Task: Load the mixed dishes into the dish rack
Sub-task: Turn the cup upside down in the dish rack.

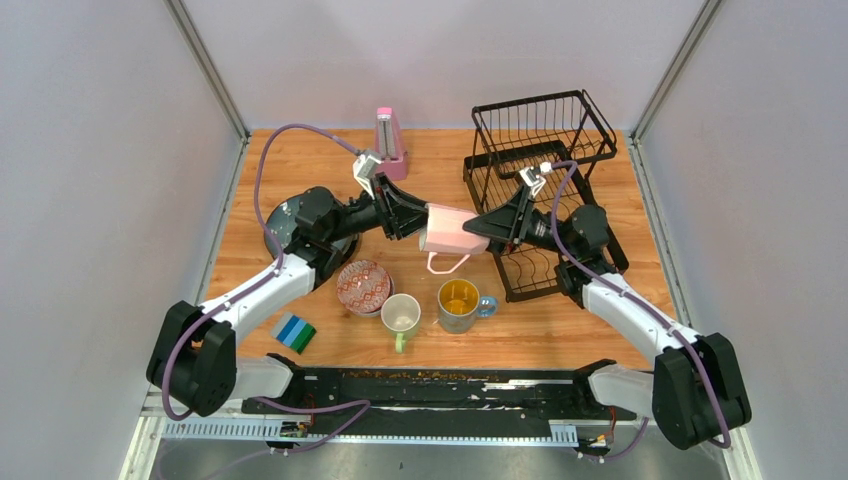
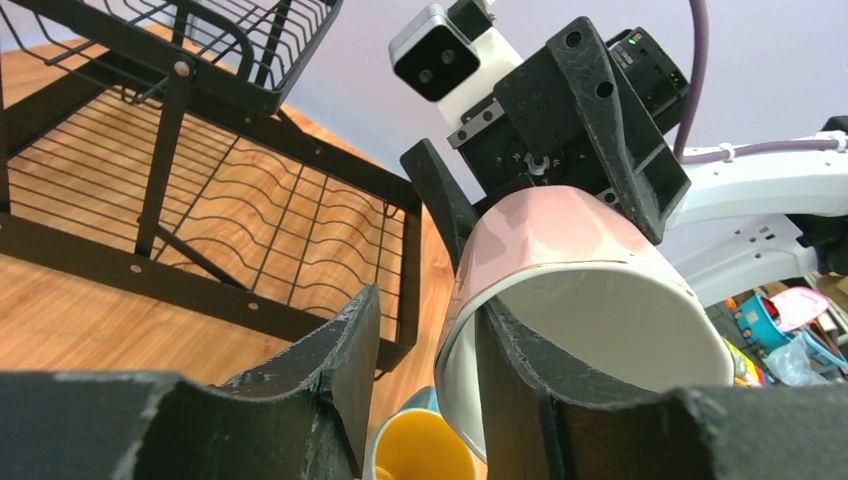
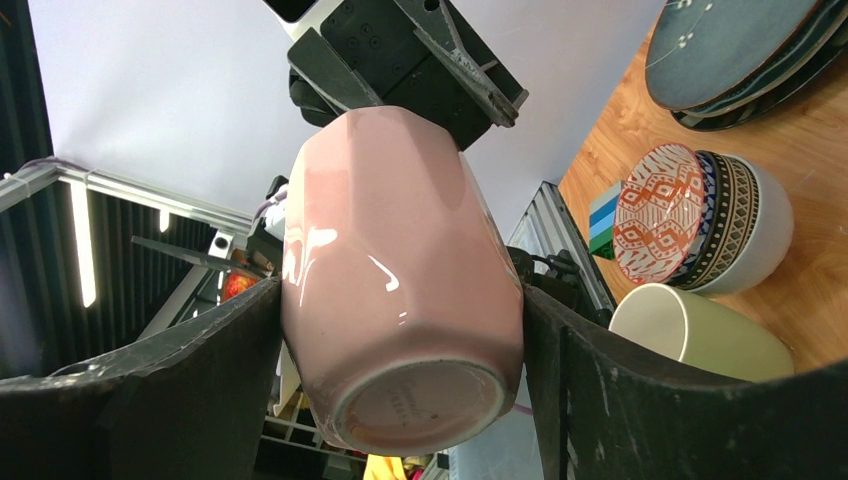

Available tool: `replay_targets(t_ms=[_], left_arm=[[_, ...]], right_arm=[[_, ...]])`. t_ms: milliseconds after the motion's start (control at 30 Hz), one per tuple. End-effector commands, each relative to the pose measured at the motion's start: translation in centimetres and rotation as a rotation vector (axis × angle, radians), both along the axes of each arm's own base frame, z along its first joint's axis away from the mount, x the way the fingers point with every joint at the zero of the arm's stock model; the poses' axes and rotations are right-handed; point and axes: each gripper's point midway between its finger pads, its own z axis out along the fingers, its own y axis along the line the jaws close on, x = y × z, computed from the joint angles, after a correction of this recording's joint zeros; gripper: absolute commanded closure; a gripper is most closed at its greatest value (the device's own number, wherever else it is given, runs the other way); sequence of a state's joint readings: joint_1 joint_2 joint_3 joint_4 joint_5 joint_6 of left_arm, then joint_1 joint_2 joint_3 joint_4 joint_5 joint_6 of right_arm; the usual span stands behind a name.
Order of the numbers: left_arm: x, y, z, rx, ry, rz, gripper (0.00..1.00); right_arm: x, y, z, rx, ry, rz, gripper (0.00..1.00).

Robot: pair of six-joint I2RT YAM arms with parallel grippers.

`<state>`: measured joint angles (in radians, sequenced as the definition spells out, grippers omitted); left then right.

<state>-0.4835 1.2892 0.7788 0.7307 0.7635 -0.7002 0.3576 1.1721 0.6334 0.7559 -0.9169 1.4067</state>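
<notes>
The pink-white mug (image 1: 450,230) hangs sideways above the table between both arms. My right gripper (image 1: 480,228) is shut on its base end (image 3: 390,270), one finger pressed on each side. My left gripper (image 1: 415,218) stands open at the mug's rim (image 2: 560,250): one finger is inside the mouth and the other is apart from the outer wall. The black wire dish rack (image 1: 540,130) stands at the back right. On the table are stacked blue-grey plates (image 1: 283,222), a stack of small bowls (image 1: 363,287), a pale green mug (image 1: 401,316) and a grey mug with yellow inside (image 1: 460,305).
A pink metronome (image 1: 389,143) stands at the back centre, just behind the left wrist. A blue-green striped block (image 1: 295,333) lies near the front left. The rack's lower slotted section (image 2: 200,200) reaches toward the right arm.
</notes>
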Motion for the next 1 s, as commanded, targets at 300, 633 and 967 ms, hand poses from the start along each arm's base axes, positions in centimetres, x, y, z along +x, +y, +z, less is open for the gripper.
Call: replay_targets(t_ms=[300, 633, 967], left_arm=[[2.5, 0.0, -2.8, 0.142, 0.072, 0.074, 0.45], [4.0, -0.3, -6.1, 0.250, 0.156, 0.085, 0.40], [5.1, 0.4, -8.7, 0.339, 0.210, 0.148, 0.33]], right_arm=[[1.2, -1.8, 0.2, -0.045, -0.014, -0.209, 0.93], [2.2, -3.7, -1.7, -0.030, 0.085, -0.305, 0.93], [3.2, -5.9, -3.4, -0.108, 0.105, -0.454, 0.94]])
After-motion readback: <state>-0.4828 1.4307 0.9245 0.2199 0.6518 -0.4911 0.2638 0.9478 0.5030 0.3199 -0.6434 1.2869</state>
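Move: The dish rack's middle lies about 14 cm ahead, 18 cm right and 22 cm below the right hand, which already holds the pink cup. The butterfly mug is some 6 cm back, 3 cm left and 26 cm below that hand; the green-handled cup is 11 cm farther left. From the left hand, its fingers at the rim, the pink cup's middle is 5 cm right and 2 cm back, level; the rack is about 10 cm ahead, 28 cm right, 22 cm below. Right lowers the held cup 7 cm and right towards the rack; left opens wider, sinking 9 cm clear. ##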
